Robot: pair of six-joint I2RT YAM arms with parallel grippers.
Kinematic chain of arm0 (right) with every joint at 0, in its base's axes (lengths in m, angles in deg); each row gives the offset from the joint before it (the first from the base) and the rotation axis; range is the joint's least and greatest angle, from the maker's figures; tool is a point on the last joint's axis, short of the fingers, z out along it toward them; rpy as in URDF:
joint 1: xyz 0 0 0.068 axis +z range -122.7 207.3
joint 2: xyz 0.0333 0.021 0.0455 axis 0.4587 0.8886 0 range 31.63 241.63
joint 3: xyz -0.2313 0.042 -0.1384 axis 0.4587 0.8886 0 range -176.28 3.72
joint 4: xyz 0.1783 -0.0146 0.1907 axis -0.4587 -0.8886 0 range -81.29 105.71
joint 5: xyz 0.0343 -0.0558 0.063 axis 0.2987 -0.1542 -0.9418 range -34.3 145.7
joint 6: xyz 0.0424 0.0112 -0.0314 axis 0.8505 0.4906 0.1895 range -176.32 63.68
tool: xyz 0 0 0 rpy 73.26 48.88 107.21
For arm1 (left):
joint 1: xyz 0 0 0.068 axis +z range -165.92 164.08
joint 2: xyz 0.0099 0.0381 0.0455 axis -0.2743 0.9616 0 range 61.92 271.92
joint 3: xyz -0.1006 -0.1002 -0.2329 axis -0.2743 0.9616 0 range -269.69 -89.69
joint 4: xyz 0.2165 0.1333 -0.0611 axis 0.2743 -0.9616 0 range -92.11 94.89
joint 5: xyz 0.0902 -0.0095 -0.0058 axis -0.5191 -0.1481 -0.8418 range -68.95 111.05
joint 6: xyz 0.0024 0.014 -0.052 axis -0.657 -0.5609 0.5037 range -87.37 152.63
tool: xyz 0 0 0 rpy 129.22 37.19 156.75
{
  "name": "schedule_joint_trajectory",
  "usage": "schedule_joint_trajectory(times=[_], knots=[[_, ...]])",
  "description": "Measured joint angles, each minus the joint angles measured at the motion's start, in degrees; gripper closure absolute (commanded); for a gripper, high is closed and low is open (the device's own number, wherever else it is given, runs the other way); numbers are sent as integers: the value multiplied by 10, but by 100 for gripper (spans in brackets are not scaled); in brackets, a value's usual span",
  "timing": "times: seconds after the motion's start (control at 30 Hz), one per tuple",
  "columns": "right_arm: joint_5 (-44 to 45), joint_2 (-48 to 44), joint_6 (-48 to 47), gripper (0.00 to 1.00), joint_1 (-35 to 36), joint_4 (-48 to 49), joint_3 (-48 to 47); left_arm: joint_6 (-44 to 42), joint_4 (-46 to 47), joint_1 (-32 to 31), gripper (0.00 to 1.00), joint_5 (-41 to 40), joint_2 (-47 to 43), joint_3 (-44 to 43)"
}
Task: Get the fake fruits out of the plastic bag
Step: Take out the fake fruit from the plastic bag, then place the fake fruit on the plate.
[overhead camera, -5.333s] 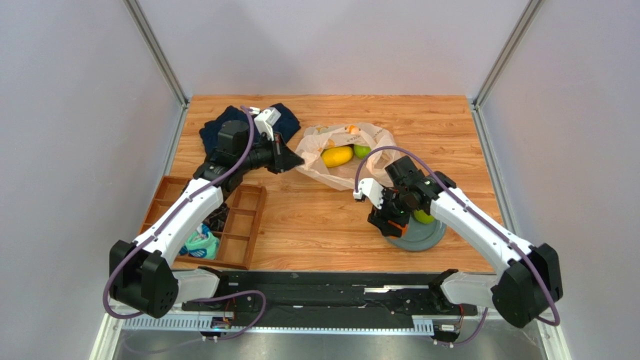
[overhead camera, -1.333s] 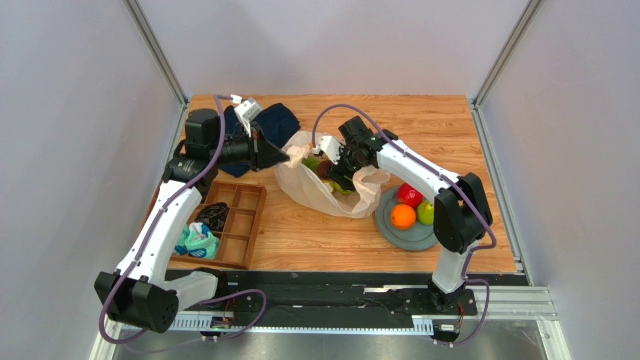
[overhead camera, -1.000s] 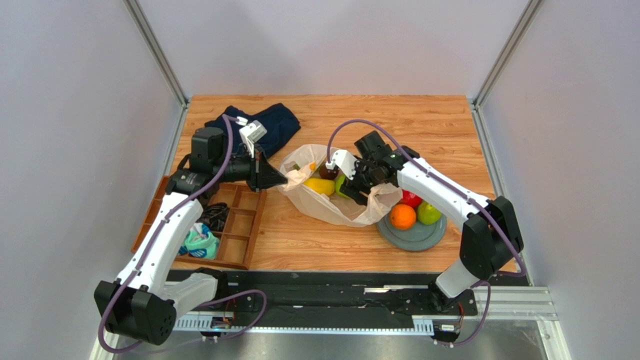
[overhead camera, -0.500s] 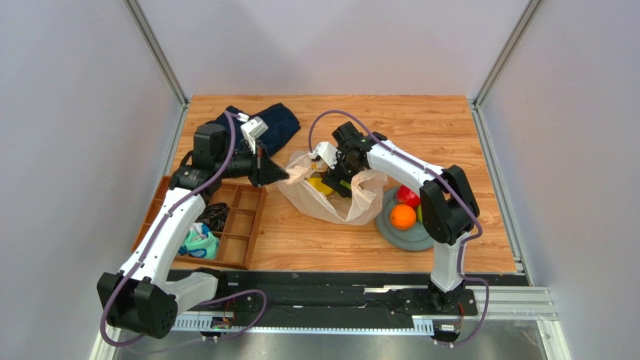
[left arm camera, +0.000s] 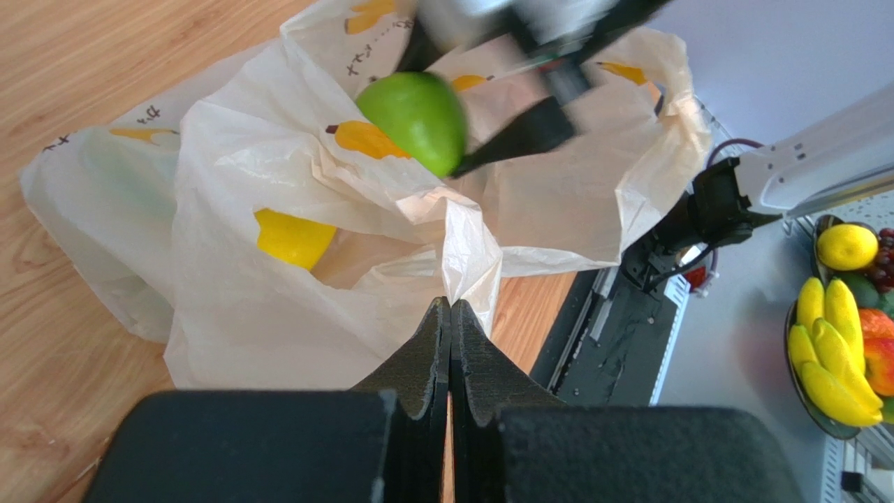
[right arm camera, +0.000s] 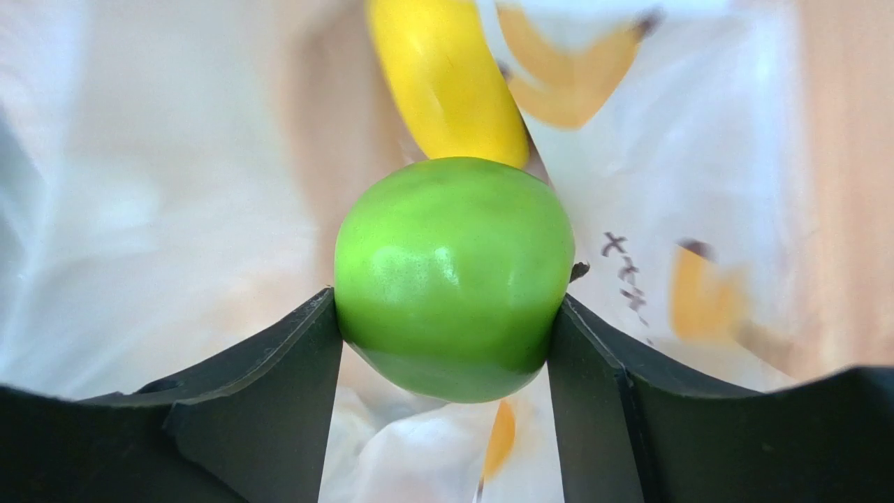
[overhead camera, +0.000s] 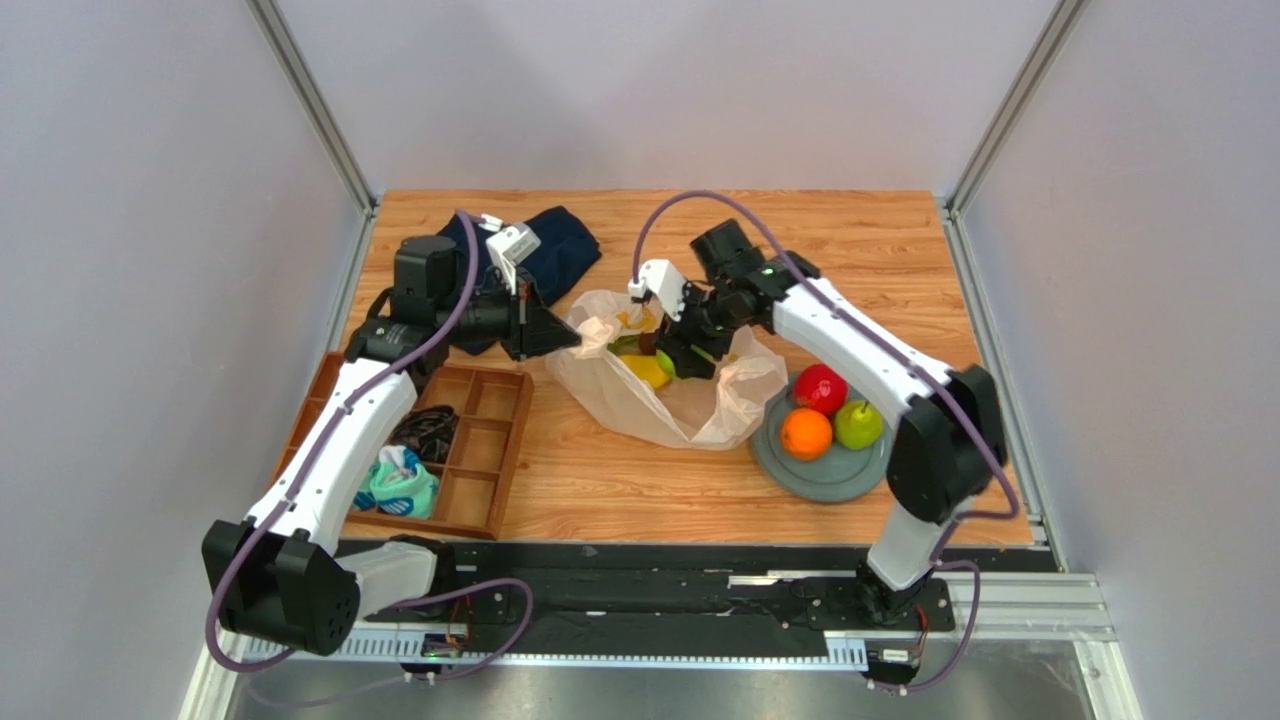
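Observation:
The cream-white plastic bag (overhead camera: 684, 398) lies open at mid table. My left gripper (overhead camera: 559, 336) is shut on the bag's left edge (left arm camera: 467, 252) and holds it up. My right gripper (overhead camera: 672, 348) is inside the bag mouth, shut on a green apple (right arm camera: 453, 278), which also shows in the left wrist view (left arm camera: 414, 118). A yellow banana (right arm camera: 446, 79) lies in the bag behind the apple (overhead camera: 648, 369). A red apple (overhead camera: 819, 389), an orange (overhead camera: 806, 434) and a green pear (overhead camera: 858, 426) sit on the grey plate (overhead camera: 781, 468).
A dark navy cloth (overhead camera: 559, 248) lies at the back left. A wooden compartment tray (overhead camera: 492, 450) with rolled teal socks (overhead camera: 397, 483) and a dark item stands at the left. Grey walls close in both sides.
My right gripper has moved from the plate into the bag mouth and now grips the green apple. My left gripper keeps its hold on the bag edge, shifted slightly.

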Motion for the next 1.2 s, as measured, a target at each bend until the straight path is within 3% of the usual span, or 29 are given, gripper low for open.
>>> schedule_joint_trajectory(times=[0.13,0.3,0.47,0.6,0.87,1.03,1.2], knots=[[-85,-98,-8,57,-4,-5,-16,7,22,0,100,-13,17,-5],[-144,-139,-5,58,-3,-3,-48,16,43,0,100,-34,61,-13],[-117,-169,-7,59,-4,-35,-40,20,47,0,100,-56,77,-30],[-66,-266,-20,58,-6,-94,-7,24,62,0,100,-62,69,-35],[48,-479,-64,59,-7,-205,189,56,101,0,100,-67,29,-23],[106,-517,-109,59,-7,-223,358,60,110,2,100,-71,2,6],[158,-536,-147,57,-7,-199,436,57,102,3,100,-72,1,8]])
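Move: The right gripper already holds the green fruit raised in the bag's mouth. The plate lies about 20 cm to its right, 9 cm back and 11 cm below. On the plate, the orange sits 18 cm right and 9 back of this hand, the red fruit 20 right and 2 back, and the pear 26 right and 7 back. From the left gripper, which pinches the bag's rim, the plate is some 35 cm right, 6 back and 20 down. Keep the right fingers' grip on the green fruit and lift it about 15 cm clear of the bag. Swing back and right towards the plate, some 20 cm each way, while sinking to just below the starting height and bringing the fingers nearer vertical. Keep the left gripper pinching the rim, ease it about 5 cm forward with a small dip, then draw slightly back and up. ##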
